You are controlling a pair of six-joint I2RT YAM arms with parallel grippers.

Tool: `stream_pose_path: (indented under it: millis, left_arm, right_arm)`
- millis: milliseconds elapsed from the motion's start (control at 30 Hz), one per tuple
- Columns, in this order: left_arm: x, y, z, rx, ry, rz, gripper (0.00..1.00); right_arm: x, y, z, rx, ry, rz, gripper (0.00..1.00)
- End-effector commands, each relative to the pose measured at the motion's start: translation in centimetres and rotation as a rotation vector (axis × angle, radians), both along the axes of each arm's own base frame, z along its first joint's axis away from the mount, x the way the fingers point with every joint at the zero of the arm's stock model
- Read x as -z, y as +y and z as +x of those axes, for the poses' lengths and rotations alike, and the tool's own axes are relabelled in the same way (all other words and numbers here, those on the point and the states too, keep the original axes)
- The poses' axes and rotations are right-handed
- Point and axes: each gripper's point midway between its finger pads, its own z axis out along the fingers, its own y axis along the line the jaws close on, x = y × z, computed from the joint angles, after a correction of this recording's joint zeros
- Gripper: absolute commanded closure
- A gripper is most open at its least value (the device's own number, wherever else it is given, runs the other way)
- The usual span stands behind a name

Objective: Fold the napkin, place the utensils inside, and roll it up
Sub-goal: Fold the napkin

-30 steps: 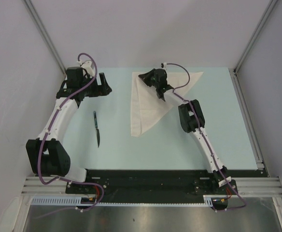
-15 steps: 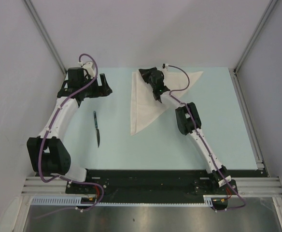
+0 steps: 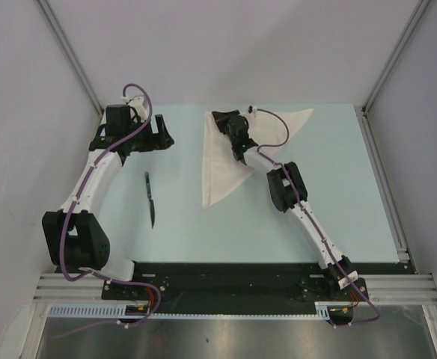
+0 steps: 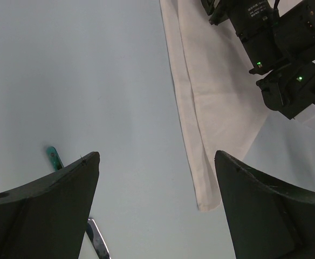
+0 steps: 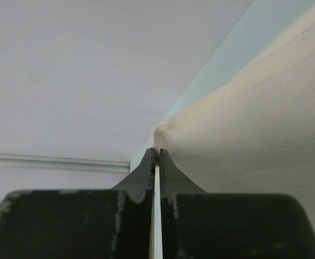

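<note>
The white napkin [image 3: 220,170] lies folded into a long triangle at the back middle of the table, its point toward the front. My right gripper [image 3: 220,118] is over its far left corner, shut on a pinch of the napkin [image 5: 254,135] that peaks at the fingertips of the right gripper [image 5: 157,151]. The dark utensil [image 3: 150,199] lies alone on the table left of the napkin. My left gripper [image 3: 162,134] hangs open and empty behind the utensil. In the left wrist view, the left gripper [image 4: 157,162] frames bare table, with the utensil's blade [image 4: 97,244] and the napkin [image 4: 200,108] to either side.
The pale blue table [image 3: 338,209] is closed in by grey walls on the left, back and right. A metal rail [image 3: 387,179] runs along its right edge. The right arm's dark wrist [image 4: 276,43] hangs over the napkin.
My right gripper has turned a little, almost in place, with the pinched cloth. The left arm and the utensil have not moved.
</note>
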Motion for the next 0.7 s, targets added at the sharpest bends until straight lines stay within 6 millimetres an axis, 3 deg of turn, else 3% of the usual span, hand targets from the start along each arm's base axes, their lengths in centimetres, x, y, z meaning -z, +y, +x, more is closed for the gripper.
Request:
stream_pose_path:
  millis: [0,67,167,200,300,367,400,433,467,500,567,600,667]
  left_arm:
    - [-2.0,-0.1,0.8,0.02,-0.061,0.001,0.09]
    - [-1.9,-0.1,0.8,0.025,-0.058,0.0,0.09]
    - [-1.8,-0.2,0.8,0.023,-0.056,-0.002,0.08]
    - [-1.4,-0.2,0.9,0.023,-0.05,-0.002,0.08]
    - [-0.9,-0.6,1.0,0.031,-0.037,-0.021,0.08]
    - [-0.6,-1.7,0.8,0.056,-0.027,-0.041,0.08]
    - [-0.3,-2.2,0.7,0.064,-0.021,-0.041,0.08]
    - [-0.1,-3.5,0.4,0.092,-0.017,-0.032,0.08]
    - [0.4,-3.9,0.4,0.088,-0.011,-0.006,0.08]
    - [0.9,-4.8,0.1,0.106,0.003,0.008,0.08]
    - [1.9,-7.7,-0.9,0.164,0.021,0.019,0.09]
    - [3.1,-8.6,-1.7,0.185,0.05,0.012,0.1]
    - [4.1,-11.1,-2.9,0.215,0.074,-0.041,0.13]
  right_arm:
    - [-3.9,0.1,0.4,0.037,-0.084,0.067,1.0]
    - [-3.7,0.0,0.4,0.032,-0.083,0.054,0.98]
    - [-3.5,0.1,0.4,0.011,-0.085,0.03,0.62]
    - [-3.7,0.2,0.3,-0.005,-0.09,0.022,0.46]
    - [-5.0,-0.4,0.4,-0.033,-0.116,-0.009,0.29]
    - [-4.8,-0.9,0.2,-0.052,-0.121,-0.044,0.25]
    - [-7.5,-1.1,0.0,-0.074,-0.162,-0.039,0.23]
    - [-8.4,-1.2,-0.2,-0.084,-0.18,-0.054,0.23]
    - [-10.8,-1.2,-0.7,-0.114,-0.222,-0.08,0.22]
    - [-12.0,-1.7,-0.7,-0.122,-0.243,-0.098,0.22]
    - [-14.7,-1.8,-1.8,-0.193,-0.291,-0.119,0.22]
    - [-17.6,-2.5,-2.7,-0.205,-0.326,-0.136,0.22]
    - [-18.7,-4.3,-3.4,-0.235,-0.32,-0.163,0.24]
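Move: My right hand's shut fingers hold the napkin's folded-over corner, with the far-left corner about 2 cm to its left and 4 cm below. The middle of the napkin lies roughly 14 cm back and 12 cm right of this hand. From my left hand, open and about 18 cm above the table, the napkin's middle is some 13 cm ahead and 24 cm right, its near corner 12 cm back and 12 cm right, and the utensils 9 cm back and 6 cm left. I open my right fingers from shut to about three-quarters wide, letting go of the folded-over corner, then lift clear by some 2.5 cm, easing right and slightly back while the hand turns a little counter-clockwise. My left hand, still wide open, sinks slowly, then swings right towards the napkin, about 7 cm across and 2.5 cm down, turning some 10 degrees clockwise, touching nothing. ##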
